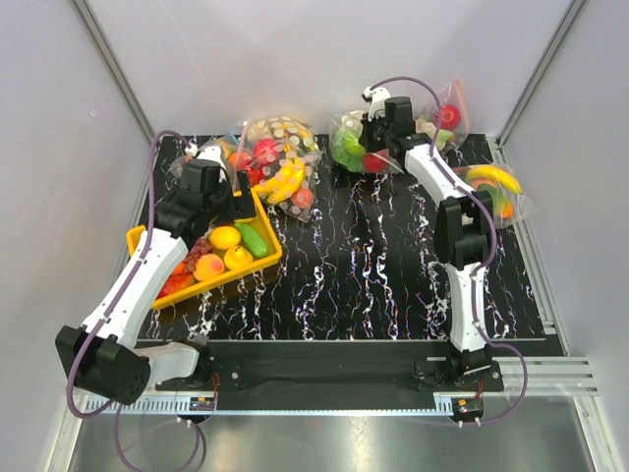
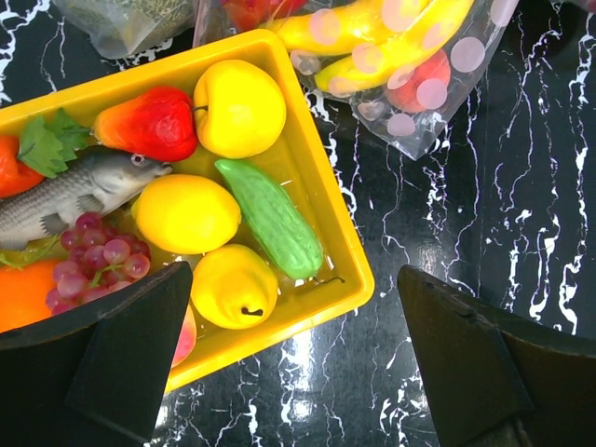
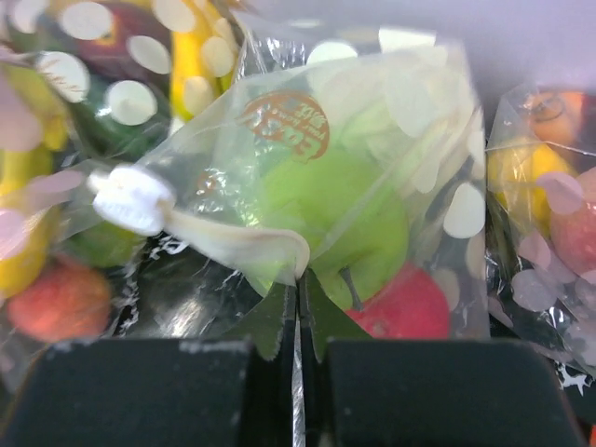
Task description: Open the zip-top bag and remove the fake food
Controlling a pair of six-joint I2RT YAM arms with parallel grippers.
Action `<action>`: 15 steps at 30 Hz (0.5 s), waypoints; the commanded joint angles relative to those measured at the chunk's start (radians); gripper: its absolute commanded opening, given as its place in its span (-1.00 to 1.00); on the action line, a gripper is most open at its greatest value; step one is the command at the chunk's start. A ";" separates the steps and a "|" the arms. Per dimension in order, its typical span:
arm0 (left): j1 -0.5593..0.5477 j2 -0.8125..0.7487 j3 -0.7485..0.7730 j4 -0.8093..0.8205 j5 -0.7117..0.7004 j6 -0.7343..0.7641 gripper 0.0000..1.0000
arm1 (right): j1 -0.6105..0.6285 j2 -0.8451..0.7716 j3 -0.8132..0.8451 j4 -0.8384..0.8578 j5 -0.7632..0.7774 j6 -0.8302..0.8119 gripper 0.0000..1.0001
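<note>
The zip-top bag (image 3: 372, 121), clear with white dots, lies at the back of the table (image 1: 346, 138). Through its plastic I see the fake food: a green apple (image 3: 349, 209), pale leafy green behind it, and a red round fruit (image 3: 410, 303). My right gripper (image 3: 300, 279) is shut on the bag's edge, pinching the film just below the white zip strip (image 3: 214, 237); in the top view this gripper (image 1: 378, 138) sits against the bag. My left gripper (image 2: 296, 279) hangs open over the corner of the yellow tray (image 2: 349, 270), holding nothing.
The yellow tray (image 1: 270, 258) holds a plastic fish, grapes, lemons, a pear and a cucumber. A bulkier dotted bag with bananas (image 1: 280, 162) lies behind it. More dotted bags of fruit lie at the right (image 1: 491, 187) and back right (image 1: 447, 118). Grey walls enclose the table.
</note>
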 commanded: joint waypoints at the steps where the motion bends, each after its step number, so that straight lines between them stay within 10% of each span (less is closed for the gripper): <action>1: 0.005 0.005 0.051 0.082 0.044 0.027 0.98 | 0.004 -0.191 -0.008 -0.007 -0.088 -0.012 -1.00; 15: -0.012 -0.058 -0.004 0.247 0.360 0.067 0.98 | 0.004 -0.572 -0.262 -0.356 -0.427 0.063 -1.00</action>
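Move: The right hand already pinches the top of a zip-top bag, its green apple about 6 cm below and 3 cm to the left. The clear middle of the table lies some 23 cm back, 5 cm left and 12 cm down; the polka-dot bag is roughly 20 cm left and 2 cm back. From the open left hand the green apple is about 20 cm ahead, 27 cm right and 10 cm lower; the yellow tray sits 7 cm back, 7 cm left. Keeping its shut fingers pinched on the bag's top beside the white slider, the right hand hauls the bag back and up in equal measure, about 14 cm each way, picking up speed and turning some 15 degrees counter-clockwise. The left hand, still wide open, starts over to the right towards the bag, about 4 cm and rising slightly, swinging roughly 10 degrees clockwise. ##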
